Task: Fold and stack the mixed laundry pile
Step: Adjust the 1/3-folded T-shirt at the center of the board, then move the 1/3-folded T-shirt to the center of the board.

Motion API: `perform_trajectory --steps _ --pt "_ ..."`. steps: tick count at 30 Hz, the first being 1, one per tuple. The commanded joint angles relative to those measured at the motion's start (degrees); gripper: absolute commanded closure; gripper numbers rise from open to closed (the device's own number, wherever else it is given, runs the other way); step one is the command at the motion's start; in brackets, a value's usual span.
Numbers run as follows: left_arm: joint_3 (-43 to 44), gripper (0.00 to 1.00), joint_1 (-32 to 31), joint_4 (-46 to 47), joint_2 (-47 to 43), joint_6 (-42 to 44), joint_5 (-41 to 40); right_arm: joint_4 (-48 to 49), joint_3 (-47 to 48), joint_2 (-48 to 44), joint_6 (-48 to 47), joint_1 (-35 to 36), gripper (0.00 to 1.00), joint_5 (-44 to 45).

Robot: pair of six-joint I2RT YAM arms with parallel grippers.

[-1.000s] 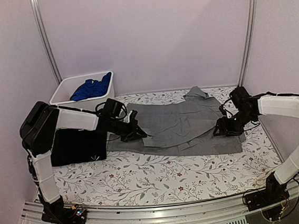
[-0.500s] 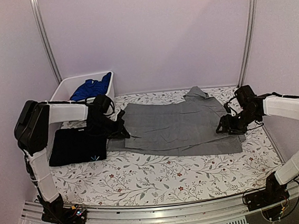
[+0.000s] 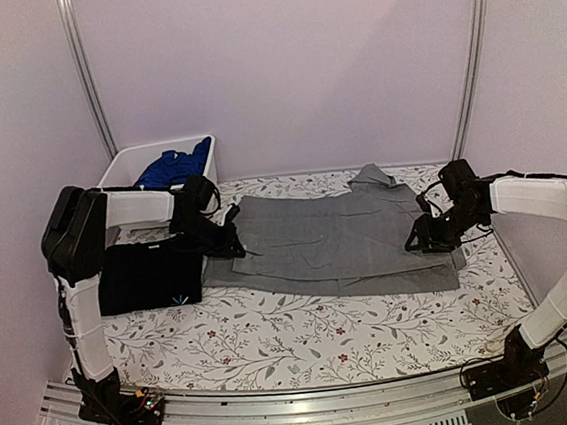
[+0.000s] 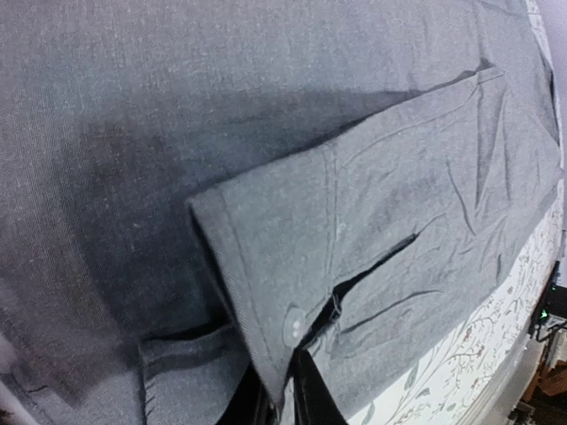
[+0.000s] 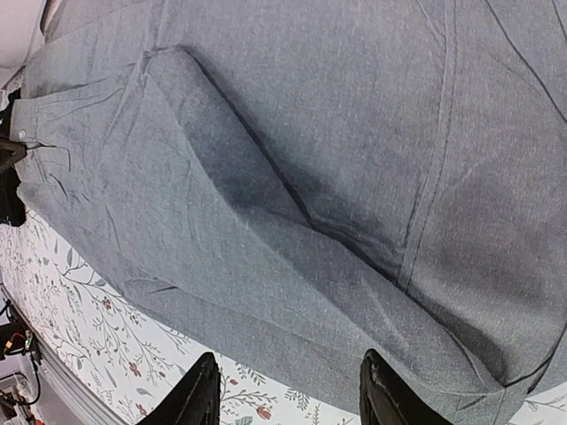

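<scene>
A grey collared button shirt lies spread flat in the middle of the table. My left gripper is at the shirt's left edge. In the left wrist view, the left gripper is shut on the sleeve cuff, just below its white button. My right gripper hovers over the shirt's right side. Its fingers stand open above the shirt's near hem, holding nothing. A folded black T-shirt with a small light mark lies at the left. A bright blue garment lies in the bin.
A white plastic bin stands at the back left against the wall. The floral tablecloth shows bare in front of the shirt. Metal posts rise at both back corners.
My left gripper has drawn back to the left with the sleeve cuff, and the shirt's left side now lies flatter. My right gripper has stayed in place over the shirt, its jaws narrower.
</scene>
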Motion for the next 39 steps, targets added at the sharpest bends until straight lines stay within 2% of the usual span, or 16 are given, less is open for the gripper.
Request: perform_trajectory --steps 1,4,8,11,18,22,24,31,39 --pt "0.2 0.84 0.0 -0.2 1.3 1.0 -1.4 0.7 4.3 1.0 -1.2 1.3 0.48 0.0" --pt "-0.2 0.61 0.4 -0.1 -0.1 0.4 -4.8 1.5 6.2 1.6 -1.1 3.3 0.50 -1.0" --pt "-1.2 0.20 0.9 0.9 -6.1 -0.2 -12.6 2.7 8.5 4.5 -0.4 6.9 0.50 -1.6" --pt "-0.5 0.01 0.8 1.4 -9.5 2.2 -14.7 3.1 12.2 8.1 0.1 8.0 0.50 -1.6" --pt "-4.3 0.00 0.7 12.1 -11.1 3.5 -7.9 -0.7 23.9 21.5 -2.9 8.6 0.50 -0.6" --pt "1.2 0.00 0.0 8.7 -3.8 4.5 -8.7 -2.5 28.2 27.9 -4.4 8.6 0.50 0.0" --pt "4.3 0.00 -0.9 5.7 -0.2 5.2 -12.4 -3.0 28.8 30.2 -4.9 8.7 0.50 0.7" --pt "4.9 0.00 -5.4 1.0 5.7 7.2 -20.6 -3.5 24.4 32.3 -7.4 8.4 0.50 1.5" --pt "-11.5 0.00 -11.6 -0.5 -2.6 3.8 -22.0 -5.0 14.6 26.7 -8.6 8.6 0.50 -0.3"
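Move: The left hand's shut fingertips are still on the grey T-shirt's buttoned cuff; the T-shirt's middle lies about 19 cm to its right and 4 cm ahead, some 3 cm lower. The black folded stack is roughly 18 cm to its left, nearly level with it, and the laundry bin some 20 cm ahead and 15 cm left. From the half-open right hand the T-shirt's middle lies about 11 cm ahead, 16 cm left and 7 cm below. The left hand opens wide and frees the cuff, rises some 9 cm while reaching forward, then comes down astride the cuff and draws back about 5 cm along the cloth, fingers tipping more steeply down. The right hand, still half open, lifts a little over the T-shirt and swings about 9 cm forward and left, turning some 15 degrees counter-clockwise, then sinks onto the folded layer and drags back about 2 cm towards the base. ##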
